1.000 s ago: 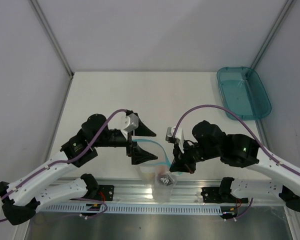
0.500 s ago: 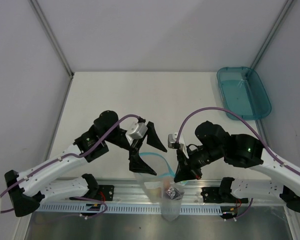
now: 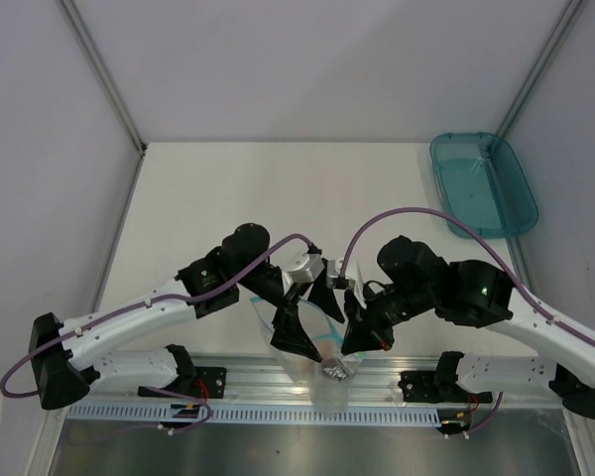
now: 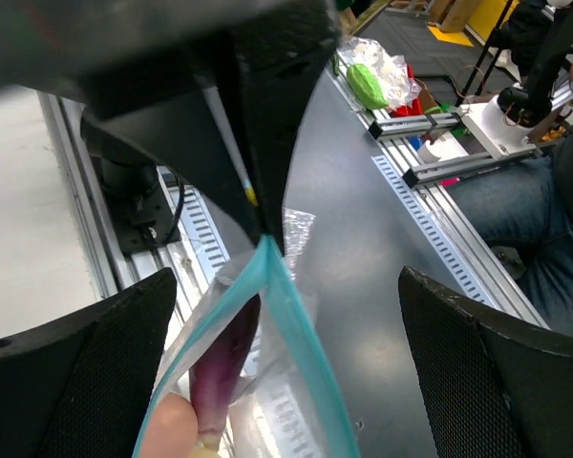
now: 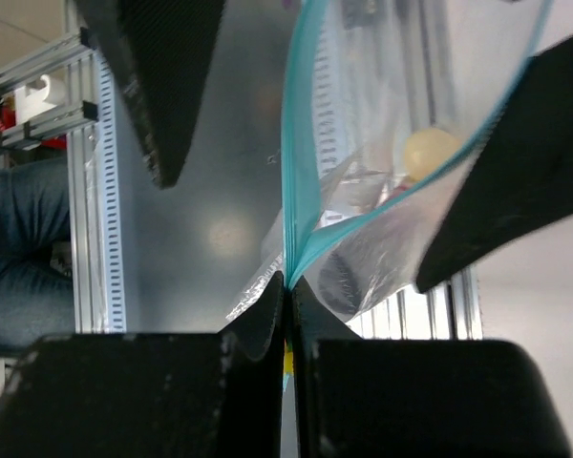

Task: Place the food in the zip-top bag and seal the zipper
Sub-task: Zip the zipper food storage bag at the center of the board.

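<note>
The clear zip-top bag hangs over the table's front edge with food inside. My right gripper is shut on one end of the teal zipper, pinching it at the jaws. My left gripper is open, its fingers straddling the zipper strip without touching it. In the left wrist view the dark purple piece and a peach-pink piece show inside the open mouth. In the right wrist view a cream piece shows through the plastic.
A teal plastic tray lies at the table's far right. The aluminium rail and both arm bases run along the near edge under the bag. White walls close in the table on the left, back and right.
My left arm has swung right and toward the near edge, bringing its open jaws around the bag's mouth. My right gripper has kept hold of the zipper end.
</note>
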Motion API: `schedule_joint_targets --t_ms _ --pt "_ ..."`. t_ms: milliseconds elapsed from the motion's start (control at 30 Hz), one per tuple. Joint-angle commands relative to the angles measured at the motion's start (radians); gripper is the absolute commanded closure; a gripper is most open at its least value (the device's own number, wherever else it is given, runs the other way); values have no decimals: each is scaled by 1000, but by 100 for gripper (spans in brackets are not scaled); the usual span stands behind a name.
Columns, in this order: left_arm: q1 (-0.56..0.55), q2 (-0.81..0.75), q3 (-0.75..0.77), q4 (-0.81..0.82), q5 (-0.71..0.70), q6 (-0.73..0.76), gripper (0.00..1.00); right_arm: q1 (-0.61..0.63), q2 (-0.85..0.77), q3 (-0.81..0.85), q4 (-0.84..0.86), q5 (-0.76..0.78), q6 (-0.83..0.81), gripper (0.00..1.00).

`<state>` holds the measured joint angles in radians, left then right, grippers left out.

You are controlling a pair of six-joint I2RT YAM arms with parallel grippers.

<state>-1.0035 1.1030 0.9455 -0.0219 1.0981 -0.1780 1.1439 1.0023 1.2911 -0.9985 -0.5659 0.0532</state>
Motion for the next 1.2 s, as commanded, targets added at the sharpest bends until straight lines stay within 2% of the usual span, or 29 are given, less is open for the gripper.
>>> schedule_joint_targets --t_ms 0,233,333,433,467,600,667,833,900,967,1000,1033,1167 --pt "-27 0 41 -71 -30 63 0 -19 -2 47 -6 72 25 100" --pt "-44 -32 -10 -79 -162 61 2 -44 2 45 -11 107 86 100" --pt "-46 -35 -13 -99 -250 61 10 -44 15 42 -18 78 103 100" --pt "-47 -34 -13 -122 -305 66 24 -44 32 48 -52 90 111 100" --pt "-47 -35 -13 -125 -329 67 32 -42 38 57 -75 104 111 100" --pt "-47 -38 -19 -154 -374 74 44 -46 55 74 -104 104 112 100" --pt "-49 -31 -24 -171 -377 80 51 -46 56 83 -106 110 116 100" --pt "-49 -19 -28 -185 -365 77 58 -47 71 119 -114 130 111 100" --pt "-49 -19 -33 -190 -365 74 65 -49 81 126 -117 138 105 100" --pt "-49 -17 -36 -196 -356 71 77 -49 88 129 -118 149 103 100" --pt "-49 -15 -34 -197 -356 66 83 -49 90 129 -118 156 100 97" --pt "-47 -17 -36 -199 -374 60 97 -49 93 132 -117 168 100 79" --pt "-47 -14 -28 -223 -441 23 99 -49 78 131 -94 294 117 62"
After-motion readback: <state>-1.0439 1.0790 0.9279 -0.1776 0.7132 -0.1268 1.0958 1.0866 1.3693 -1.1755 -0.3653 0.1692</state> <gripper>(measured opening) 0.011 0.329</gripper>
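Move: The zip strip's free end, already pinched in the right fingertips, runs between the wide-open left fingers. The stretch to be gripped lies about 2 cm below the left hand and 1 cm to its right; from the right hand it is some 3 cm left, 1 cm ahead and 2 cm below. The yellow tab is about 5 cm right and 2 cm back of the left hand. The eggplant hangs roughly 10 cm below and 2 cm back of that hand, in line sideways. The zip strip is handed over: held in the right fingers, it is carried about 3.5 cm forward and a bit down, that hand tilting its left side down and turning clockwise. The left hand first sinks, then goes down and forward around the strip, some 5.5 cm in all, turning about 20 degrees counter-clockwise, and shuts fully on it beside the right fingers. The right fingers then open by a third, letting go. ##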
